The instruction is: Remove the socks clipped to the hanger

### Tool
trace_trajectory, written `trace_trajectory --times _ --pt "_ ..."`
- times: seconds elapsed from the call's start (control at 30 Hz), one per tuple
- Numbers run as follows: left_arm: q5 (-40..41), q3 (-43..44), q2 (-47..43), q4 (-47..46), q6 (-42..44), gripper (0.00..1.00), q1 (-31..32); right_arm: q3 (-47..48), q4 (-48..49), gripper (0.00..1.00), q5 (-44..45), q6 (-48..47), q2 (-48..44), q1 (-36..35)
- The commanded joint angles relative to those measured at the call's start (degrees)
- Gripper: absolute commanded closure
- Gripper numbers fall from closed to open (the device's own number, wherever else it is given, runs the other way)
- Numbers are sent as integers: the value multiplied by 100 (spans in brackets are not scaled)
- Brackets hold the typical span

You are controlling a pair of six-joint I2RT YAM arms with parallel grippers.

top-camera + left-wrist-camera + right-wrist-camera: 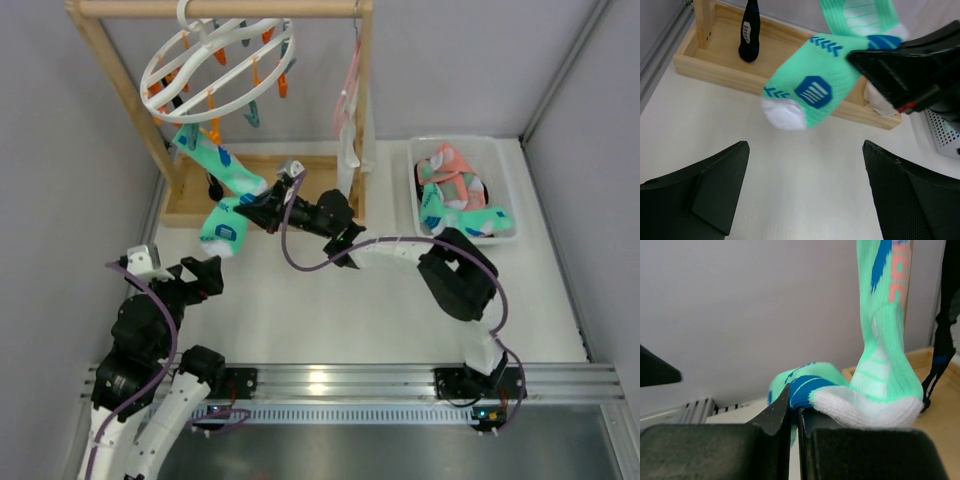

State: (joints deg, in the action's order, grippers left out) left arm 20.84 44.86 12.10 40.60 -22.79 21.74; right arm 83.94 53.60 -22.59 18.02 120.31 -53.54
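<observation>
The white ring hanger hangs by its hook from the wooden rack's top bar, with orange and teal clips under it. A mint-teal sock stretches from the clips at the ring's left side down toward the table. My right gripper is shut on its heel part, and the right wrist view shows the blue and white fabric pinched between the jaws. The toe dangles free. A black sock hangs behind it. My left gripper stands open and empty over the table, near the toe.
The wooden rack stands on a shallow wooden base tray. A long white and pink cloth hangs by its right post. A white basket at the right holds several socks. Grey walls close in on the left and right.
</observation>
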Motion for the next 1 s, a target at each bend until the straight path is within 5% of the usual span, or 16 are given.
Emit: trace_trajectory --times 0.0,0.13,0.37,0.73,0.97 --pt "-19 84 -93 -202 -15 2 -20 -868 976 100 -44 -79 -920 -51" --pt "-71 154 -181 -254 2 2 -20 -2124 995 100 114 -71 -1798 -25" --pt "-493 899 239 -500 11 2 -20 -2988 108 100 -280 52 -2714 36" --pt "-765 3087 2928 -430 -243 2 -20 -3525 -52 100 -1309 1195 -3417 1029" --pt "-897 3853 4001 -1202 -499 2 -20 -3683 412 100 -1959 1826 -3506 1451"
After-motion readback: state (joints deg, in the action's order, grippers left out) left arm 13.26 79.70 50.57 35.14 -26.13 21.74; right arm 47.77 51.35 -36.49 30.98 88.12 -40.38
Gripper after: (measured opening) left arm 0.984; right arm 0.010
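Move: The green sock's cuff hangs in a clip roughly 5 cm ahead, 11 cm left and 13 cm above the right hand, which already pinches the sock near its heel. From the left hand, empty and open, that cuff is some 17 cm ahead, 8 cm right and 14 cm up. The hanger ring's centre is about 8 cm beyond the cuff, level with it sideways and 6 cm higher; the black sock hangs some 10 cm beyond the cuff, 4 cm farther right and 9 cm lower. The green sock, still pinched at the heel by the shut right fingers, is pulled about 17 cm to the right and 5 cm back, away from the hanger's middle, with the wrist tilting some 15 degrees. Meanwhile the open left hand first climbs about 12 cm, then pushes forward and to the right towards the clipped cuff, fingers wide, still short of touching. ##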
